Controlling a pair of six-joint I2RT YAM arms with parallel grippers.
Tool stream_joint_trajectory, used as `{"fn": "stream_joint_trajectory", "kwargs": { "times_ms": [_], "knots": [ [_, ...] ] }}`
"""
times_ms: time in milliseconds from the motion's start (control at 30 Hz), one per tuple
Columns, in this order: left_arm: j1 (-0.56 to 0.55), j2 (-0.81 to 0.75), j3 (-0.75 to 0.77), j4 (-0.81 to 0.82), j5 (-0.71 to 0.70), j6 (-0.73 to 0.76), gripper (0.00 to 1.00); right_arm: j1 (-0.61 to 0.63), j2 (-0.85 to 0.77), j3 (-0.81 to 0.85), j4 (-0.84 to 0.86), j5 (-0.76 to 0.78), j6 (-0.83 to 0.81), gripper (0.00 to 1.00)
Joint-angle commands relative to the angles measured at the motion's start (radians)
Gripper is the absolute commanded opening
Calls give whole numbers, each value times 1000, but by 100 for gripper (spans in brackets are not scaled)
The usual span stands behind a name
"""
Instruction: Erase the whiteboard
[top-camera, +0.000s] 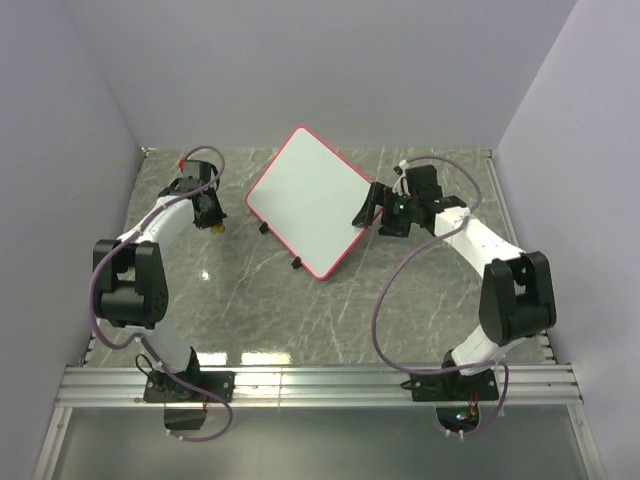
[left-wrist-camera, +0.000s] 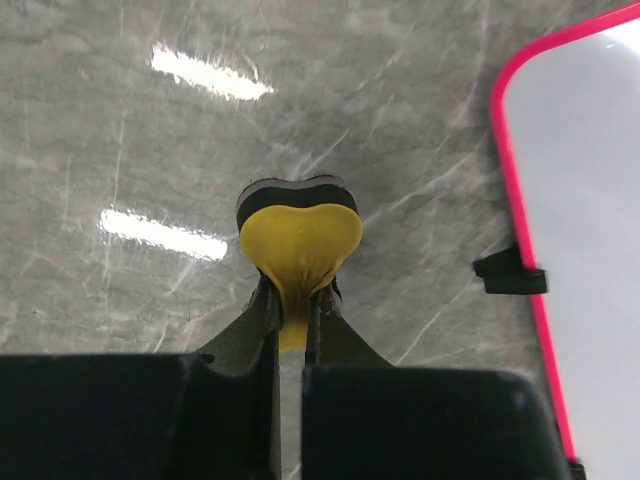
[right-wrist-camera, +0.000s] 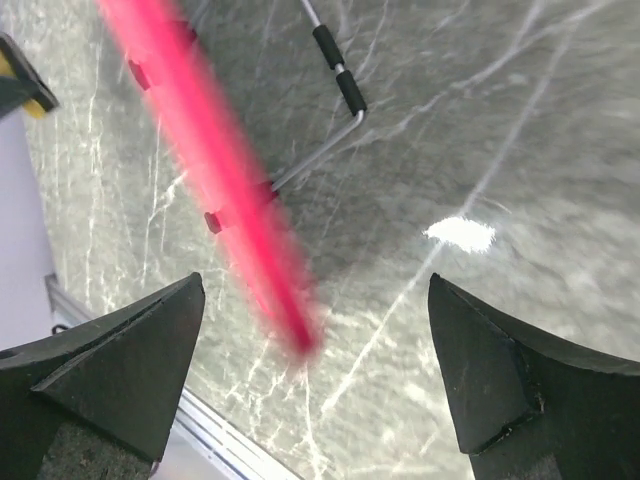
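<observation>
The whiteboard (top-camera: 305, 200) lies mid-table, turned like a diamond, its white face blank inside a pink-red frame. To its left, my left gripper (top-camera: 213, 222) is shut on a small yellow eraser (left-wrist-camera: 300, 235) with a dark felt face, just above the table. The board's left edge (left-wrist-camera: 590, 200) and one black foot (left-wrist-camera: 510, 272) show beside it, apart from the eraser. My right gripper (top-camera: 365, 212) is open at the board's right corner. In the right wrist view the red frame (right-wrist-camera: 220, 180) is a blurred streak between the wide-apart fingers (right-wrist-camera: 315, 285), touching neither.
A wire stand (right-wrist-camera: 340, 90) with black sleeves shows behind the board's edge. Grey marble tabletop (top-camera: 330, 310) spreads in front of the board. Walls close in the left, back and right. A metal rail (top-camera: 320, 385) runs along the near edge.
</observation>
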Motion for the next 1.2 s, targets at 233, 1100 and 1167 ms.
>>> {"fn": "stream_joint_trajectory", "kwargs": {
  "times_ms": [233,1100,1167],
  "knots": [
    [5,134,-9,-22,26,-31,47,7,-430,-127,-87,187,-13,100],
    [-319,-363,183,-302,20,-126,99,7,-1038,-340,-266,178,79,100],
    [-359,-413,221,-317,27,-147,99,4,-1015,-335,-259,161,110,100]
  ]
}}
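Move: The left hand still holds the eraser over a bare table spot about 8 cm below and 2 cm nearer the base. From that hand, the whiteboard's middle is some 25 cm right and 6 cm ahead; the board's nearer black foot is about 12 cm right and 1 cm ahead, its other foot 21 cm right and 8 cm back. The open right hand has the board's middle about 15 cm left, 7 cm ahead and 5 cm lower. Left sets the eraser down 7 cm onto the table, releases, rises rightward; open right hand retreats 16 cm. ##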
